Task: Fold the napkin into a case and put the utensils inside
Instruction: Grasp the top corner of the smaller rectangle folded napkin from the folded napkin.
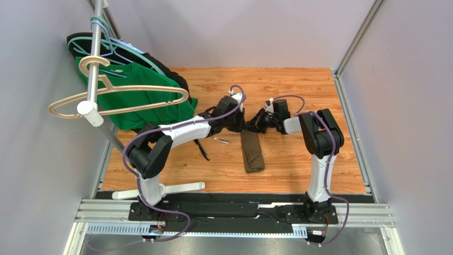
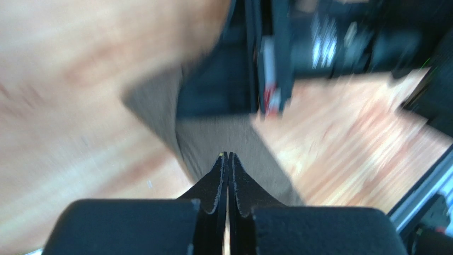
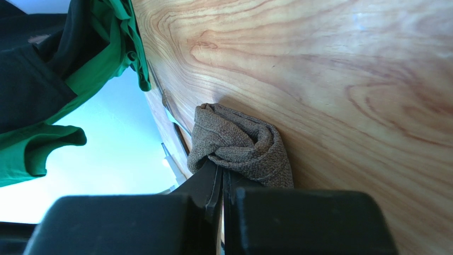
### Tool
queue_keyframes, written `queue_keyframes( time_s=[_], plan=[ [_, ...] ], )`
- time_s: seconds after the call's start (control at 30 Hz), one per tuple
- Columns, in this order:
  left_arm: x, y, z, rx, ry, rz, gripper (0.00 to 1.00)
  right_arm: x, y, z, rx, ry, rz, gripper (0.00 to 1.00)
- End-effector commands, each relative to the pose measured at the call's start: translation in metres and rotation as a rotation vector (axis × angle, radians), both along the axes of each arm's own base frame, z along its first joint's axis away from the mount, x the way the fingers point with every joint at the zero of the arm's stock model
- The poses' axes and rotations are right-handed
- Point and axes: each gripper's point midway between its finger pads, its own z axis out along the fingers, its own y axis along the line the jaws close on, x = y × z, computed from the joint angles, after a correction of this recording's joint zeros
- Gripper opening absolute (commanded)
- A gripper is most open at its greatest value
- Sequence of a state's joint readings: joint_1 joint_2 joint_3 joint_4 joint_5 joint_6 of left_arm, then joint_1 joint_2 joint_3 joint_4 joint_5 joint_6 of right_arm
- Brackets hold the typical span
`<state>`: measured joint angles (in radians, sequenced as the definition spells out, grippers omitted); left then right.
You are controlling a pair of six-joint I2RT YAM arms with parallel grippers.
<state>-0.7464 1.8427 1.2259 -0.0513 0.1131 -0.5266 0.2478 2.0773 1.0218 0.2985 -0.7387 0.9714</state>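
Observation:
The olive-brown napkin point(image 1: 253, 152) lies folded as a narrow long strip on the wooden table, near its middle. My right gripper point(image 3: 220, 170) is shut on the strip's far end, which bunches up in its jaws point(image 3: 239, 143). My left gripper point(image 2: 227, 155) is shut with nothing between its fingers, and hovers just over the napkin point(image 2: 223, 135) beside the right gripper point(image 1: 255, 124). In the top view the left gripper point(image 1: 237, 126) is at the strip's far-left corner. Two utensils lie left of the napkin: a dark-handled one point(image 1: 204, 150) and a silvery one point(image 1: 222, 141).
A green shirt point(image 1: 139, 96) and a black garment point(image 1: 169, 74) hang from hangers on a pole point(image 1: 95, 64) at the back left, reaching the table. The shirt point(image 3: 101, 69) also shows in the right wrist view. Grey walls enclose the table on three sides.

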Motion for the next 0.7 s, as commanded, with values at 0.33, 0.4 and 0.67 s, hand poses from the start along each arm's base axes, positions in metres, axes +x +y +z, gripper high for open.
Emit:
queue_keyframes(
  time_s=[0.33, 0.4, 0.67],
  plan=[
    [0.062, -0.003, -0.01, 0.118, -0.043, 0.04, 0.0, 0.0, -0.018, -0.019, -0.156, -0.02, -0.027, 0.0],
    [0.061, -0.006, -0.014, 0.102, -0.037, 0.035, 0.0, 0.001, -0.018, -0.019, -0.151, -0.019, -0.031, 0.0],
    [0.051, -0.022, -0.053, 0.064, 0.063, 0.0, 0.0, -0.001, -0.017, -0.011, -0.151, -0.011, -0.025, 0.0]
  ],
)
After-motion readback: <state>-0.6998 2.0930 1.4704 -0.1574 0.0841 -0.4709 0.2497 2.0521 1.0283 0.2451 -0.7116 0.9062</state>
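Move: Ahead of the left hand by about 6 cm, 1 cm to its right and some 8 cm below, lies the top left corner of the folded napkin. The napkin's middle is about 4 cm back and 5 cm to the right of the left hand. The fork lies some 11 cm left and 1 cm ahead of that hand, the knife about 17 cm left and 3 cm back. From the right hand the corner is roughly 3 cm left and 1 cm ahead, at about its own height. Arcing forward over the napkin's far end, the left hand rises a little, then sinks about 7 cm from its peak towards the top left corner beside the right gripper, ending some 5 cm farther out and 4.5 cm lower. Its fingers stay shut. The right hand stays in place with shut fingers, still at the napkin's far end. ##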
